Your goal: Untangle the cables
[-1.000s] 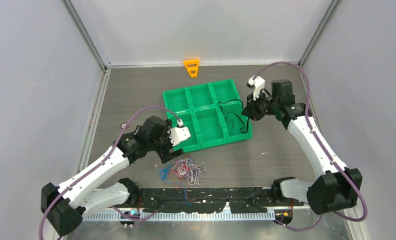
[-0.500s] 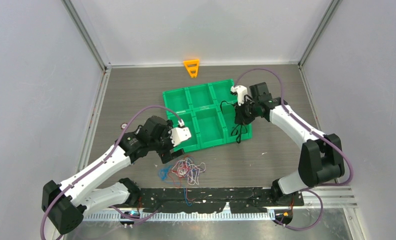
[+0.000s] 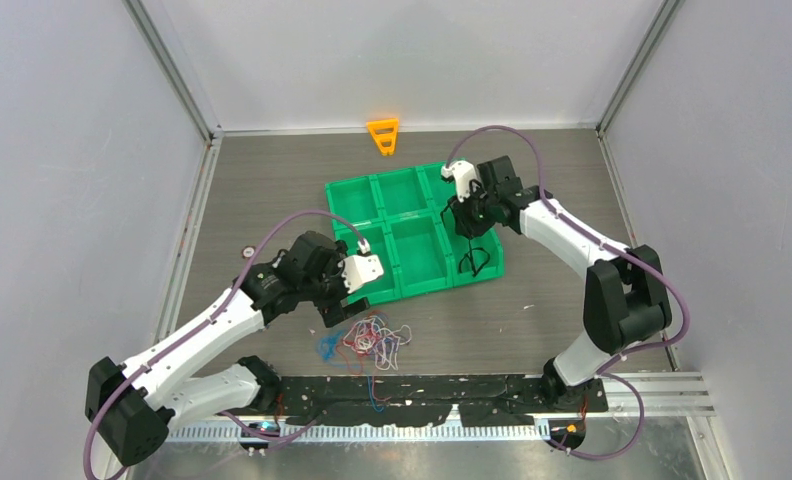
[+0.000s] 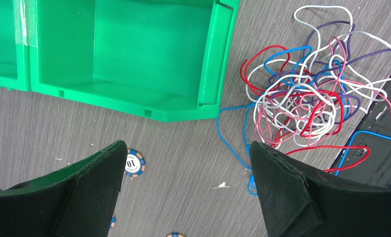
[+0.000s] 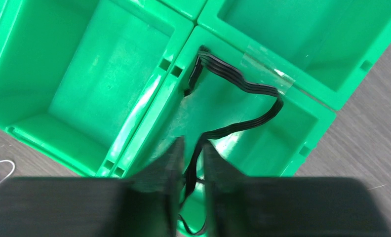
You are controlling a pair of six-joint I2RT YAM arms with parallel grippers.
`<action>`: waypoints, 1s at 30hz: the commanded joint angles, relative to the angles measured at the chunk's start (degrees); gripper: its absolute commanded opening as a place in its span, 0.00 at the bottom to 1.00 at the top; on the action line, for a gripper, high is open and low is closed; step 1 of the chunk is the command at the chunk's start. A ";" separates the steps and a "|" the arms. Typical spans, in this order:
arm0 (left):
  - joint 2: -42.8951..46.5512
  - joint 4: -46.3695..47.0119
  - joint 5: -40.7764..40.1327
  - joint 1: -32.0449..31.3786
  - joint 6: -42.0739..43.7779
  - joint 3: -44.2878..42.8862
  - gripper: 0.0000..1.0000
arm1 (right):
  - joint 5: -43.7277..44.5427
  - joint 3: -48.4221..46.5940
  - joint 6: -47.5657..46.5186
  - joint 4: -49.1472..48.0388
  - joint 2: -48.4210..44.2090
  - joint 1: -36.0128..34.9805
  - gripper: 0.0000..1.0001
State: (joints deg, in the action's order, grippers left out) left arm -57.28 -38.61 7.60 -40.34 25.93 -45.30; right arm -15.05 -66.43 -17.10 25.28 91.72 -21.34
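Note:
A tangle of thin red, white, blue, pink and purple cables (image 3: 372,340) (image 4: 302,94) lies on the table in front of the green tray (image 3: 372,178). My left gripper (image 3: 335,312) (image 4: 188,148) hovers just left of the tangle, wide open and holding nothing. A black cable (image 3: 475,262) (image 5: 243,84) lies in the tray's near right compartment, with one end draped on the divider. My right gripper (image 3: 469,222) (image 5: 193,148) is above that compartment. Its jaws stand narrowly apart, and the black cable runs loosely between them.
The tray (image 4: 134,96) (image 5: 149,103) has several compartments. An orange triangular piece (image 3: 383,135) sits at the back wall. A poker chip (image 4: 134,163) lies by the left finger and another chip (image 3: 246,252) left of the left arm. A black strip (image 3: 422,395) runs along the near edge.
The right arm came down and shifted a little left above the tray's near right compartment. Its jaws have parted slightly. The left arm stayed put.

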 commanded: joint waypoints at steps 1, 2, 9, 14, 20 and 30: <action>0.20 0.06 1.18 0.50 0.26 -0.89 0.96 | -0.72 -3.80 -2.84 3.30 -0.71 -0.29 0.37; 0.47 -0.02 1.31 0.48 0.26 -0.85 0.96 | -0.74 -5.24 -3.24 4.87 -1.22 -0.24 0.45; 1.01 -0.35 1.38 0.61 0.02 -0.77 0.96 | -2.57 -11.11 -9.33 14.22 -7.03 0.60 0.73; 1.13 0.17 2.02 0.61 -0.48 -0.46 0.96 | -4.35 -7.12 -13.56 19.76 -11.92 1.57 0.79; 0.30 -0.52 3.94 0.61 -0.46 -1.13 0.95 | -12.26 -7.37 -21.63 25.39 -9.53 1.59 0.76; -0.09 -0.37 4.40 0.61 -0.88 -1.06 0.95 | -13.59 0.47 -31.18 28.54 -9.62 -0.04 0.72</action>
State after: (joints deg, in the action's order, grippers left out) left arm -57.23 -39.51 10.57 -39.99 25.85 -45.30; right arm -26.17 -68.34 -45.34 53.32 83.88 -20.08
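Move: Under the right hand, whose nearly shut fingers still have the black cable between them, lies the green tray's near-right compartment, its middle about 1 cm back, 2 cm right and 8 cm below. The cable's near loop is some 6 cm back, 2 cm right and 6 cm lower; the middle near compartment sits roughly 12 cm left and 2 cm back. From the left hand that loop lies about 12 cm ahead and 29 cm right. Opening to about three-quarters, the right hand lets go of the black cable and lifts some 8 cm clear of the compartment. It then draws back about 9 cm towards the tray's near edge, sinking again by some 6 cm and turning roughly 25 degrees counter-clockwise, with the fingers open and empty by the cable's overhanging loop. ##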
